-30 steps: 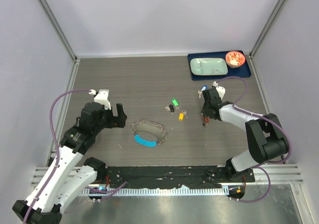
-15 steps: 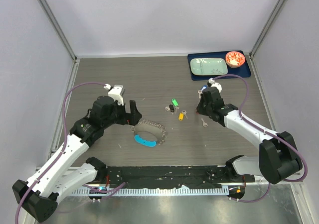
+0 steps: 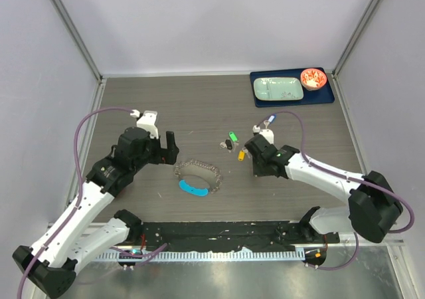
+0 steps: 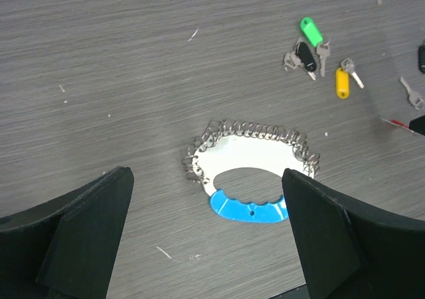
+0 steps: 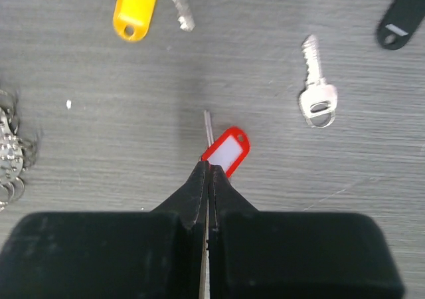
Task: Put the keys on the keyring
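Note:
The keyring (image 4: 252, 129) is a silvery coiled loop on the table, lying over a white disc with a blue crescent piece (image 4: 249, 209) at its near side. My left gripper (image 4: 204, 174) hovers over it, open and empty. In the top view the left gripper (image 3: 170, 149) is just left of the keyring (image 3: 199, 168). Green (image 4: 310, 30), black (image 4: 305, 56) and yellow (image 4: 341, 82) tagged keys lie beyond it. My right gripper (image 5: 208, 169) is shut on a thin metal blade carrying a red tag (image 5: 227, 150). In the top view the right gripper (image 3: 257, 168) sits right of the yellow key (image 3: 242, 155).
A bare silver key (image 5: 317, 94), a black tag (image 5: 402, 16) and the yellow tag (image 5: 136, 3) lie ahead of the right gripper. A blue tray (image 3: 329, 94) at the back right holds a pale green dish (image 3: 279, 88) and a red bowl (image 3: 313, 78). Walls enclose the table.
My right gripper has moved left toward the loose keys, still shut on the red-tagged key. My left arm swung in toward the keyring, then eased back a little.

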Robot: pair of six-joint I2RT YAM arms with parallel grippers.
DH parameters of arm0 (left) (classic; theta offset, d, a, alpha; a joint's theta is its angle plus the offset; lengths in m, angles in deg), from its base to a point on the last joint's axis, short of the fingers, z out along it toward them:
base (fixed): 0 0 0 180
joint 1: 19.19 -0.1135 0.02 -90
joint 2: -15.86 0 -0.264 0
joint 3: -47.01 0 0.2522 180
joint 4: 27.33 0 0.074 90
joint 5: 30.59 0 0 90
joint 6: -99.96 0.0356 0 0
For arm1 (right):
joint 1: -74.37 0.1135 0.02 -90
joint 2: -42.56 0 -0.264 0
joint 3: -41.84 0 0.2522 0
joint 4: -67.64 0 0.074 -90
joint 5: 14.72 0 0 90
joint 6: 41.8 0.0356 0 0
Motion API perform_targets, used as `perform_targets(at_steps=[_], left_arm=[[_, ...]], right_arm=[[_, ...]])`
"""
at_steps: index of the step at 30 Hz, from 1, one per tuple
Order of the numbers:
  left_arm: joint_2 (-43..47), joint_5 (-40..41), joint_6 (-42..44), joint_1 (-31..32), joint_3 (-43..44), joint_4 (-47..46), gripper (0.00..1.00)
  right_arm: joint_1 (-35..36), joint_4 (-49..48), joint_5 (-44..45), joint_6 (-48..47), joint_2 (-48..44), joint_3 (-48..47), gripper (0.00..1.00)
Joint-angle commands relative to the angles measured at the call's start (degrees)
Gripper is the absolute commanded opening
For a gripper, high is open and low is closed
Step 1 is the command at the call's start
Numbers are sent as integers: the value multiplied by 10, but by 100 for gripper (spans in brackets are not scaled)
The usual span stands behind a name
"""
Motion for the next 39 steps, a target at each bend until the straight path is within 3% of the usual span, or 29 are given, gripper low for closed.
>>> perform_targets(at_steps=[1,5,16,22,26,31,39], left_arm=[[15,28,25,0,-9,18,100],[40,43,32,0,-23,18,100],[65,65,29,0,-35,19,100],[56,65,27,0,-34,23,100],[56,65,26,0,-35,24,100],[56,65,25,0,-35,25,100],[53,63,24,0,-36,26,100]], right_arm=[[47,32,23,38,39,-28,1],[88,25,27,40,91,-71,1],[91,-89,-9,91,185,-86,4],[91,-119,-36,85,189,-89,19],[91,-99,-23,61,150,-93,39],[58,-79,-27,22,116,-95,44],[-27,-138,-137,-28,110,-80,44]])
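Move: The right hand holds the red-tagged key about 5 cm above the table; the bare spot where it will be laid is some 9 cm to its left and 1 cm ahead. The yellow-tagged key lies about 8 cm ahead and 8 cm left of the hand, the loose key 3 cm ahead and 6 cm right, and the keyring roughly 29 cm left and 2 cm back. From the left hand that spot is about 28 cm right, 5 cm ahead and 20 cm below. The right fingers keep their pinch on the red-tagged key while the hand sweeps about 9 cm left and 4 cm down to the table, dipping back first, then coming forward again; there they open nearly halfway and let go. The hand lifts clear, then goes some 3 cm forward and 3 cm right towards the yellow-tagged key. The open left hand drifts about 3 cm left. ##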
